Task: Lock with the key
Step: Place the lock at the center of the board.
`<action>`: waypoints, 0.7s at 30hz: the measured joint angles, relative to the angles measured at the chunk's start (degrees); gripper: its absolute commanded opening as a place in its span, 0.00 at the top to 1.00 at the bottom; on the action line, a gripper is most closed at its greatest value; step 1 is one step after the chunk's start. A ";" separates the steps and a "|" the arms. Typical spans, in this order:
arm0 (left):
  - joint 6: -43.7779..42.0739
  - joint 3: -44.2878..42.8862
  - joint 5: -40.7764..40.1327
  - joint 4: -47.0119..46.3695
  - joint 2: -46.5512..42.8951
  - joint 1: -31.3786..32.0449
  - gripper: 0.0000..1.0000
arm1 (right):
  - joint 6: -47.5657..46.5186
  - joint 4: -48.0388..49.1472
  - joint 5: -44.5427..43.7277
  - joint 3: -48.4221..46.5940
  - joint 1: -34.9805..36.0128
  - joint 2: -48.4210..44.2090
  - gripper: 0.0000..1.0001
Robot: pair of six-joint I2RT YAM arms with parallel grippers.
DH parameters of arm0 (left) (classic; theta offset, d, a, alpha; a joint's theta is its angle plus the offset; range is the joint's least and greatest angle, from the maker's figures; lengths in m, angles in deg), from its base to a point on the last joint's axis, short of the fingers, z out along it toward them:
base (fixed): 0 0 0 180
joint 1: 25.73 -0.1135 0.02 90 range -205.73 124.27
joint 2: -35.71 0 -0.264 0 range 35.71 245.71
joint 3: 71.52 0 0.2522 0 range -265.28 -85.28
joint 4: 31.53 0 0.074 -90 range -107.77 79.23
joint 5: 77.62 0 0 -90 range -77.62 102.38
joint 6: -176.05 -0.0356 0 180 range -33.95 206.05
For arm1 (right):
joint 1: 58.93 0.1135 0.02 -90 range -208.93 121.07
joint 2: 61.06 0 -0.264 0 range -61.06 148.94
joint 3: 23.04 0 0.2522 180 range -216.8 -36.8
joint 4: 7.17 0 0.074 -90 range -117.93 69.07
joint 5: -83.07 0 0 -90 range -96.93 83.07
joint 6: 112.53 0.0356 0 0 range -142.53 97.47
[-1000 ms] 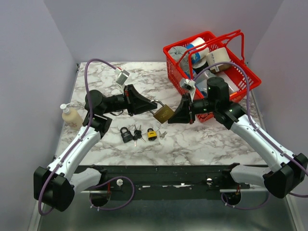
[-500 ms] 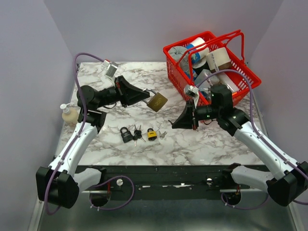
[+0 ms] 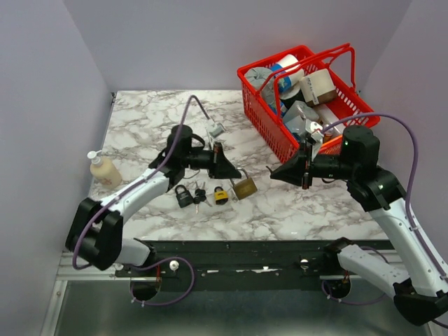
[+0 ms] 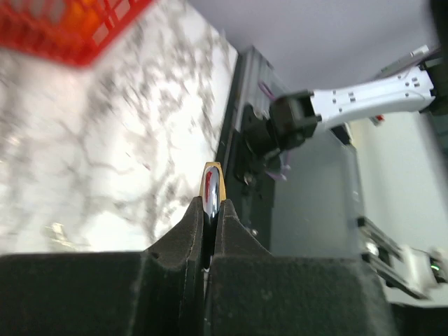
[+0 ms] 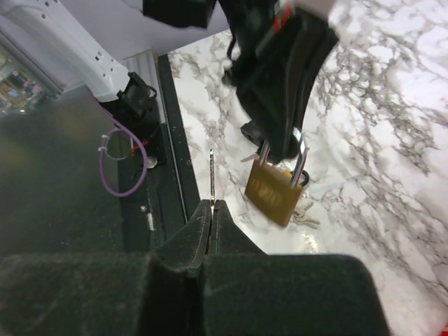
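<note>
A brass padlock [image 3: 245,187] hangs by its steel shackle from my left gripper [image 3: 234,175], well above the marble table [image 3: 294,206]. In the left wrist view the left gripper [image 4: 211,204] is shut on the shackle [image 4: 211,185]. My right gripper [image 3: 274,173] hovers a short way to the padlock's right, pointing at it. In the right wrist view the right gripper [image 5: 212,204] is shut on a thin key [image 5: 212,175], seen edge-on. The key's tip stands apart from the padlock [image 5: 274,191], which hangs to its right.
A small black padlock [image 3: 184,196], a small yellow one [image 3: 221,194] and loose keys [image 3: 200,193] lie on the table below the left gripper. A red basket [image 3: 260,122] full of items stands at the back right. A soap bottle [image 3: 105,170] stands at the left edge.
The left arm has swung forward and down, carrying the brass padlock toward the small locks. The right arm has drawn back to the right with the key, widening the gap.
</note>
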 measured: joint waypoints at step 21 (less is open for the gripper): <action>9.94 -16.63 1.60 -11.74 43.12 6.01 1.00 | -5.70 -5.55 -5.66 1.31 -0.04 -1.09 0.99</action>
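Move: To the right of the left hand, which already holds the brass padlock by its shackle, lies the bare patch of board it is bound for: about 9 cm right, 4 cm ahead and 23 cm down. The small keys lie 3 cm ahead, level sideways, and the yellow lock 3 cm ahead and 5 cm left, both some 23 cm below. From the right hand, that patch is roughly 11 cm ahead, 2 cm left and 32 cm below. Lowering the brass padlock towards the bare board right of the small keys, the left hand sinks about 15 cm while going some 9 cm right; a slight draw back turns into a forward reach. It rolls some 25 degrees, front side dipping, and keeps its pinch on the shackle, slowing near the end. The right hand keeps its key and eases down nearly 3 cm. ##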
